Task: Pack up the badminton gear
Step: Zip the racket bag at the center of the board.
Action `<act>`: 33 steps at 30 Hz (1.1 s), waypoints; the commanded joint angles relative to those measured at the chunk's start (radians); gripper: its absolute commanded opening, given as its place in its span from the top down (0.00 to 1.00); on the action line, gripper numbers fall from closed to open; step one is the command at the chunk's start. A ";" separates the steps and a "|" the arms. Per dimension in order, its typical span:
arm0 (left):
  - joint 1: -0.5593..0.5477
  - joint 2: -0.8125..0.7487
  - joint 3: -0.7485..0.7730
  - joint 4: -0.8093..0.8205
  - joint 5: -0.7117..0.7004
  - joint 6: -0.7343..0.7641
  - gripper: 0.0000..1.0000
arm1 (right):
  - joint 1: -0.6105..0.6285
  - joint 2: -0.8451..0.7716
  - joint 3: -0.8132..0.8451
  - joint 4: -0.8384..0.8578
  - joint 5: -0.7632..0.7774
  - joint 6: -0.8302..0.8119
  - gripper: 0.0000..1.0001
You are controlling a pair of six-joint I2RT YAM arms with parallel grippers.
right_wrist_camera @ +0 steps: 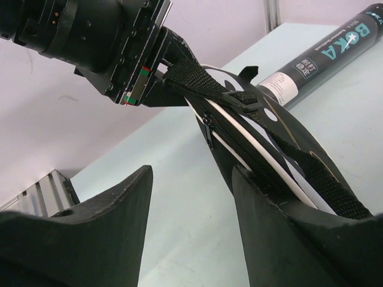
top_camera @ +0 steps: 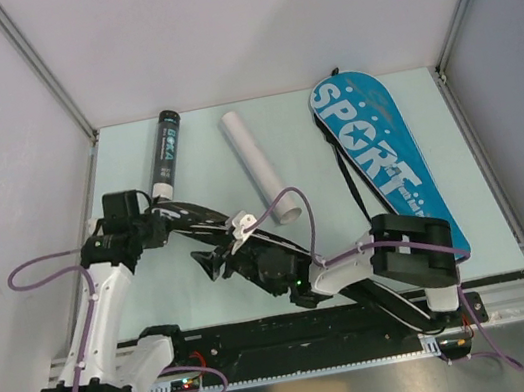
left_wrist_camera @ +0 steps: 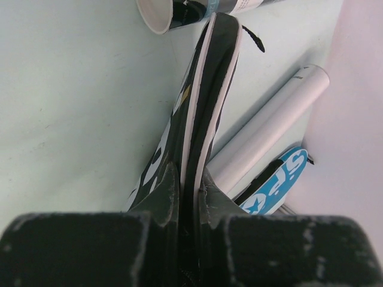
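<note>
A black racket cover [top_camera: 201, 225] with white piping and a black strap hangs just above the table between my two arms. My left gripper [top_camera: 156, 215] is shut on its zipped edge; in the left wrist view the cover [left_wrist_camera: 206, 89] runs straight out from the pinched fingers of that gripper [left_wrist_camera: 190, 179]. My right gripper [top_camera: 215, 261] stands open close to it, near the same end of the cover. In the right wrist view the cover's zipped edge reaches between its jaws, beside the inner side of its right finger [right_wrist_camera: 281, 233], and table shows below it. A long black tube [top_camera: 166, 157] lies at the back left.
A white tube [top_camera: 259, 166] lies diagonally at the middle of the pale table [top_camera: 206, 165]. A blue racket cover [top_camera: 383, 159] printed SPORT lies at the right with its black strap beside it. Metal frame rails and grey walls close in the table.
</note>
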 commanded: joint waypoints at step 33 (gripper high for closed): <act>0.019 -0.116 -0.029 -0.073 0.251 -0.074 1.00 | -0.025 0.036 0.019 0.089 0.434 -0.242 1.00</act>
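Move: The bag's zipper pull hangs about 4 cm ahead of the open right hand, 3 cm to its left and 2 cm higher; the strap buckle is some 6 cm ahead, 1 cm left and 3 cm up. About 14 cm lower on the table lie the black tube, roughly 33 cm ahead and 10 cm left, and the white roll, 27 cm ahead and 19 cm right. From the left hand, already gripping the bag's end, the pull is about 7 cm back, 5 cm right and 2 cm lower. The zipper pull is what the right fingers close on: the hand goes forward about 5 cm, drifting slightly left before swinging right and a little down while the wrist yaws some 20 degrees clockwise, and the tips shut fully to pinch it. The left hand keeps its grip on the bag's end, easing about 2 cm back and slightly right. ##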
